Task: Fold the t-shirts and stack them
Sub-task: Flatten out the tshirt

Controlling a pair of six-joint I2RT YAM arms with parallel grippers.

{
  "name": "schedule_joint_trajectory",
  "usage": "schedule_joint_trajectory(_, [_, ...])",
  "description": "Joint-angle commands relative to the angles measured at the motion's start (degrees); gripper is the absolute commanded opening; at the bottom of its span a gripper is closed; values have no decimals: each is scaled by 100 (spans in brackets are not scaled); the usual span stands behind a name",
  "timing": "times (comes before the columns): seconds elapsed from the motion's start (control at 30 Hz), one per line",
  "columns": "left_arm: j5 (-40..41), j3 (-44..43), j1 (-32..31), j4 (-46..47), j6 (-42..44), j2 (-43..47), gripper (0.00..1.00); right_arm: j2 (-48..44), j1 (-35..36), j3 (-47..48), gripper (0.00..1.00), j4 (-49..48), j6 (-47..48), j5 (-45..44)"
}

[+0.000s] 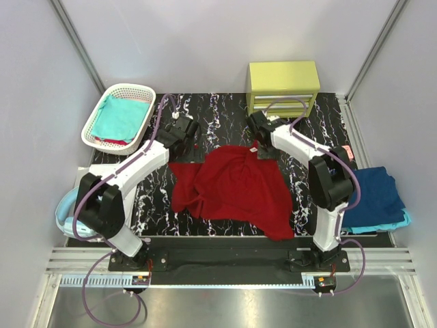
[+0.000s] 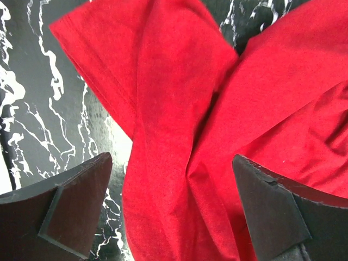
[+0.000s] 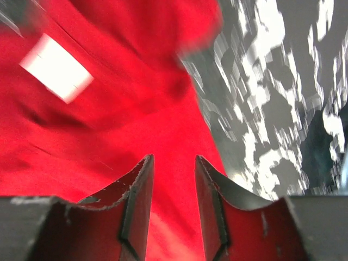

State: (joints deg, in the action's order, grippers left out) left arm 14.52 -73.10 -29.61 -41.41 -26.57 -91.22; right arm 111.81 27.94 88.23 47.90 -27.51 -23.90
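A dark red t-shirt (image 1: pixel 235 186) lies crumpled in the middle of the black marbled table (image 1: pixel 225 113). My left gripper (image 1: pixel 187 141) hangs wide open over the shirt's far left corner. In the left wrist view its jaws (image 2: pixel 171 160) straddle a twisted fold of the red cloth (image 2: pixel 179 109) without touching it. My right gripper (image 1: pixel 263 146) is at the shirt's far edge. Its fingers (image 3: pixel 174 159) stand a narrow gap apart just above the red cloth (image 3: pixel 109 125), near the white neck label (image 3: pixel 56 68). A teal t-shirt (image 1: pixel 121 117) lies in the basket. Navy (image 1: pixel 372 191) and light blue (image 1: pixel 399 220) t-shirts lie at the right.
A white lattice basket (image 1: pixel 92 130) stands at the back left. A yellow-green drawer unit (image 1: pixel 283 87) stands at the back, close behind my right gripper. A pale blue round object (image 1: pixel 63 217) sits off the table's left edge. Grey walls close in on both sides.
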Motion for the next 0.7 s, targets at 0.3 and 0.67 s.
schedule_joint_trajectory(0.3, [-196, 463, -282, 344, -41, 447, 99, -2698, 333, -2968, 41, -193, -1081, 359])
schedule_joint_trajectory(0.67, [-160, 419, -590, 335, -24, 447, 99, -2049, 1864, -3083, 41, -263, -1943, 272])
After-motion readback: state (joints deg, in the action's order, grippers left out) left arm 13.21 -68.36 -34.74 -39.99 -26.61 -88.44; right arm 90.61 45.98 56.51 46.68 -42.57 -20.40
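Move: The red t-shirt lies crumpled under both hands. Its near right corner is about 28 cm back and 4 cm right of the right hand, some 6 cm below; the collar tag is around 5 cm ahead and 4 cm left. From the left hand the shirt's bunched left part lies roughly 10 cm straight back and 10 cm down, its middle 7 cm back and 13 cm right, and the white basket 18 cm ahead and 19 cm left. Back towards its own base, fast, the right hand sweeps some 17 cm over the t-shirt from beside the collar towards the near hem, bowing right before swinging back left and sinking about 3 cm late on, fingers part-open and empty. The left hand, wide open, eases about 4 cm back and right over the shirt's left part, turning slightly clockwise. ##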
